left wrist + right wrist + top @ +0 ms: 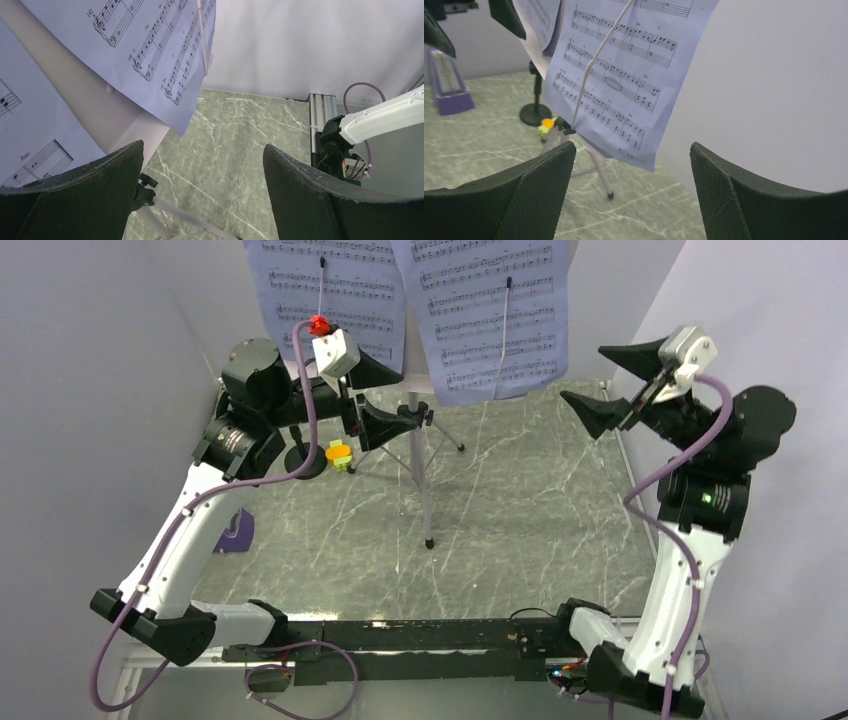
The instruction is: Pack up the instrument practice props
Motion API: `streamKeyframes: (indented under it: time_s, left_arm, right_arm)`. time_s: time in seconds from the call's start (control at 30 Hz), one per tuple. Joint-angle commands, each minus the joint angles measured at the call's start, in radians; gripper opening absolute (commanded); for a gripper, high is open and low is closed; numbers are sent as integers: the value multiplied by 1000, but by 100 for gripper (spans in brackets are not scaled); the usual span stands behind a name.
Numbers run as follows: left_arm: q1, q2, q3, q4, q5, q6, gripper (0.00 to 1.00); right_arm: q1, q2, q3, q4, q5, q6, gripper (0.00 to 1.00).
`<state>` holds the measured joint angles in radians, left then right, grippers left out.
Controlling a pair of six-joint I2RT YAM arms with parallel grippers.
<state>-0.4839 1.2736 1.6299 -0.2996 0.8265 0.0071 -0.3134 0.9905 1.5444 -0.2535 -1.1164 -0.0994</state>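
The music stand [421, 470] rises on tripod legs mid-table, with two sheet-music pages [495, 310] held on it by wire clips. My left gripper [395, 395] is open beside the stand's pole, just under the left page [160, 45], with nothing between its fingers. My right gripper [582, 373] is open too, raised to the right of the right page [624, 85] and apart from it. The orange-and-yellow-green block [339, 454] lies by the microphone stand's black round base [305, 465]; the microphone head is hidden. The purple metronome [449, 85] stands at the left.
Grey-white walls close in the marbled table [520, 530] on the left, back and right. A tripod leg [599, 170] reaches toward the table's middle. A metal rail [317, 112] runs along the right edge.
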Motion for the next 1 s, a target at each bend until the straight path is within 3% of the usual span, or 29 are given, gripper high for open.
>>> streamKeyframes:
  time_s: [0.0, 0.1, 0.37, 0.6, 0.83, 0.97]
  left_arm:
    - [-22, 34, 68, 43, 16, 17, 92]
    - [-46, 73, 130, 58, 50, 7, 93]
    - [-154, 210, 287, 35, 38, 63, 93]
    - [-217, 315, 399, 27, -7, 86, 93]
    - [-255, 402, 488, 23, -54, 105, 93]
    - [-281, 438, 531, 14, -68, 122, 92]
  right_arm:
    - [-4, 86, 53, 193, -129, 232, 85]
    - [-1, 107, 27, 308, -155, 296, 85]
    - [15, 179, 30, 381, -212, 327, 81]
    - [68, 240, 69, 338, -212, 324, 71]
    - [81, 266, 88, 305, -186, 290, 69]
    - [91, 268, 93, 312, -202, 295, 60]
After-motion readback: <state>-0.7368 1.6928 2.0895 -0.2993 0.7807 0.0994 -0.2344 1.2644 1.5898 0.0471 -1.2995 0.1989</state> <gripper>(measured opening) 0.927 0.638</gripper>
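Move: The right music sheet's middle lies about 12 cm to the right of the left hand, 10 cm ahead and 5 cm higher; its clip rod is roughly 13 cm right, 8 cm ahead and 4 cm up. The left sheet is some 11 cm left and 11 cm ahead, 5 cm up. From the right hand, the right sheet is about 13 cm left, 7 cm ahead and nearly level, its rod 11 cm left and 5 cm ahead. Left hand sweeps 12 cm right along the right sheet, open; right advances 5 cm towards it, partly closing. ##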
